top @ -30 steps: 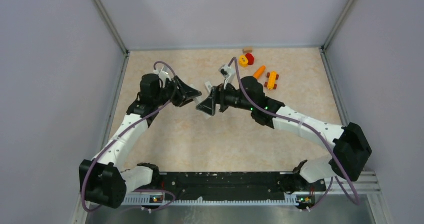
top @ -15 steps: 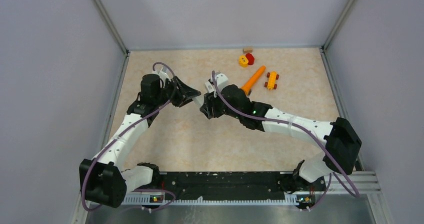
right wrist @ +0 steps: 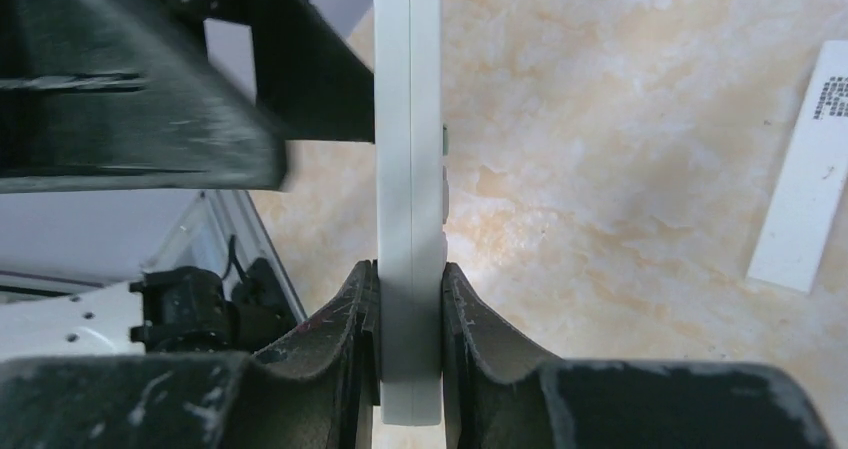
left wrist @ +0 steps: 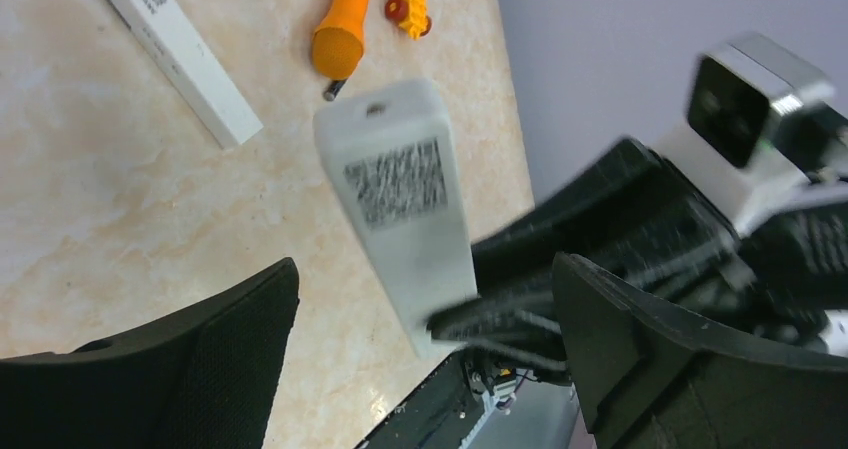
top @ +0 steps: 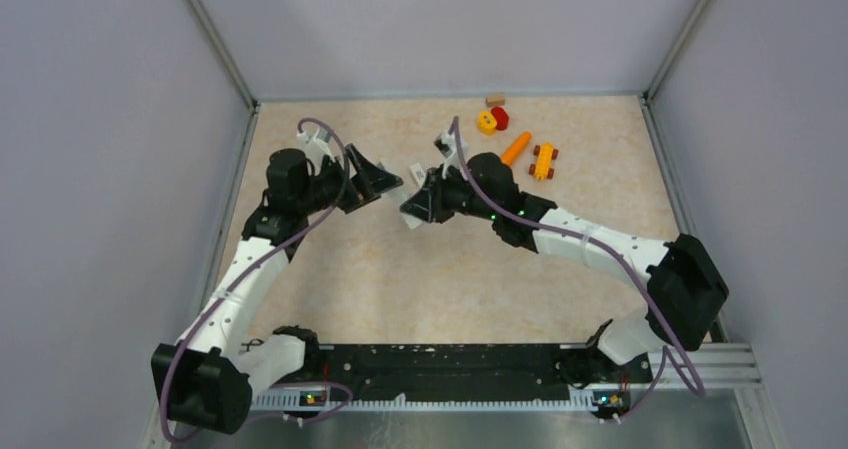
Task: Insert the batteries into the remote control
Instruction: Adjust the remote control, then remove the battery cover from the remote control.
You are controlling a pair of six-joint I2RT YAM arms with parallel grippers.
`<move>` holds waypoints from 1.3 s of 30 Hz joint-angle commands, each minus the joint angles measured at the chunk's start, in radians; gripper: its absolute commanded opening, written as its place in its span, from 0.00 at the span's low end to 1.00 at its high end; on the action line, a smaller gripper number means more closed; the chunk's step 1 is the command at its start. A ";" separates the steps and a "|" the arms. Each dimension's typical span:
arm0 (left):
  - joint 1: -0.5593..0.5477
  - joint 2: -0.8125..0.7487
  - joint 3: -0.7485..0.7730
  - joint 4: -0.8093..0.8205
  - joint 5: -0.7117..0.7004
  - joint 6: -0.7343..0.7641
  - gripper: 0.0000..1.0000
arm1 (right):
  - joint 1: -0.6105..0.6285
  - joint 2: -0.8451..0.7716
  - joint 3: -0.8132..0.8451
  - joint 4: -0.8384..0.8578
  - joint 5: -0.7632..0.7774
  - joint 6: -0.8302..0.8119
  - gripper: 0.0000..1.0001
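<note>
A slim white bar with a printed label, the remote control (left wrist: 180,44), lies flat on the table; it also shows at the right edge of the right wrist view (right wrist: 808,174). One tiny dark battery (left wrist: 328,91) lies by the orange carrot's blunt end. My right gripper (right wrist: 410,279) is shut on the end of a shorter, wider white remote (left wrist: 400,199), held edge-up above the table (top: 404,209). My left gripper (left wrist: 425,269) stands open, its jaws wide on either side of that remote's free end without touching it. In the top view both grippers meet at mid-table (top: 385,184).
An orange carrot toy (top: 516,147) and a yellow toy car (top: 543,161) lie behind the right arm. Yellow and red blocks (top: 492,120) and a wooden block (top: 495,99) sit by the back wall. Walls enclose the table on three sides.
My left gripper has opened and let go of the wider white remote. My right gripper has closed on it. The left arm has drawn back a little to the left.
</note>
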 commanded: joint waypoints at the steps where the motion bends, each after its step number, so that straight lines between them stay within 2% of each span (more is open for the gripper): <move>1: 0.057 -0.072 0.033 0.150 0.162 0.056 0.99 | -0.129 -0.067 -0.039 0.279 -0.354 0.171 0.03; 3: 0.063 -0.075 0.035 0.241 0.278 0.018 0.99 | -0.164 -0.066 -0.048 0.347 -0.466 0.247 0.03; 7: 0.063 -0.083 0.028 0.394 0.436 -0.075 0.98 | -0.183 -0.049 -0.043 0.459 -0.573 0.392 0.04; 10: 0.063 -0.080 0.031 0.419 0.457 -0.118 0.95 | -0.184 -0.040 -0.074 0.658 -0.629 0.561 0.04; 12: 0.065 -0.074 0.036 0.432 0.459 -0.176 0.87 | -0.184 -0.030 -0.076 0.731 -0.652 0.620 0.04; 15: 0.062 -0.075 0.024 0.580 0.468 -0.329 0.77 | -0.184 -0.008 -0.079 0.844 -0.692 0.706 0.04; 18: 0.062 -0.086 0.026 0.654 0.475 -0.391 0.70 | -0.184 0.013 -0.078 0.906 -0.720 0.764 0.04; 21: 0.062 -0.101 0.029 0.650 0.474 -0.393 0.63 | -0.185 0.016 -0.069 0.869 -0.732 0.755 0.04; 27: 0.062 -0.092 0.023 0.628 0.496 -0.397 0.42 | -0.184 0.023 -0.027 0.681 -0.735 0.650 0.04; 29: 0.062 -0.088 0.017 0.624 0.511 -0.394 0.31 | -0.184 0.031 -0.002 0.622 -0.735 0.619 0.04; 32: 0.062 -0.087 0.008 0.621 0.520 -0.383 0.05 | -0.184 0.033 0.027 0.533 -0.716 0.563 0.02; 33: 0.062 -0.088 0.007 0.618 0.518 -0.377 0.00 | -0.185 0.032 0.032 0.514 -0.712 0.551 0.02; 34: 0.062 -0.091 0.007 0.616 0.517 -0.372 0.00 | -0.184 0.030 0.035 0.500 -0.707 0.540 0.03; 35: 0.062 -0.095 0.006 0.615 0.512 -0.366 0.00 | -0.184 0.027 0.035 0.491 -0.697 0.534 0.08; 38: 0.061 -0.114 0.006 0.593 0.466 -0.330 0.00 | -0.184 -0.010 -0.008 0.490 -0.609 0.526 0.50; 39: 0.060 -0.118 0.002 0.582 0.438 -0.318 0.00 | -0.184 -0.028 -0.031 0.499 -0.560 0.531 0.58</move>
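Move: The remote is already in the right gripper, held near its near end. Its middle lies some 3 cm ahead and 2 cm left of that hand, about 1 cm above. From the left hand, wide open, the middle is about 2 cm back, 1 cm right and 2 cm below. The white strip on the table lies roughly 13 cm ahead, 5 cm right and 25 below the left hand; the orange microphone 20 ahead, 23 right. The left fingers close onto the remote's sides ahead of the right grip, after both hands rise about 12 cm and draw back some 5 cm. The right keeps hold on the way and rolls its left side up while swinging counter-clockwise, some 45 degrees in all; the left tips upward, rolls the other way and turns clockwise. At the very end the right fingers begin to open. ##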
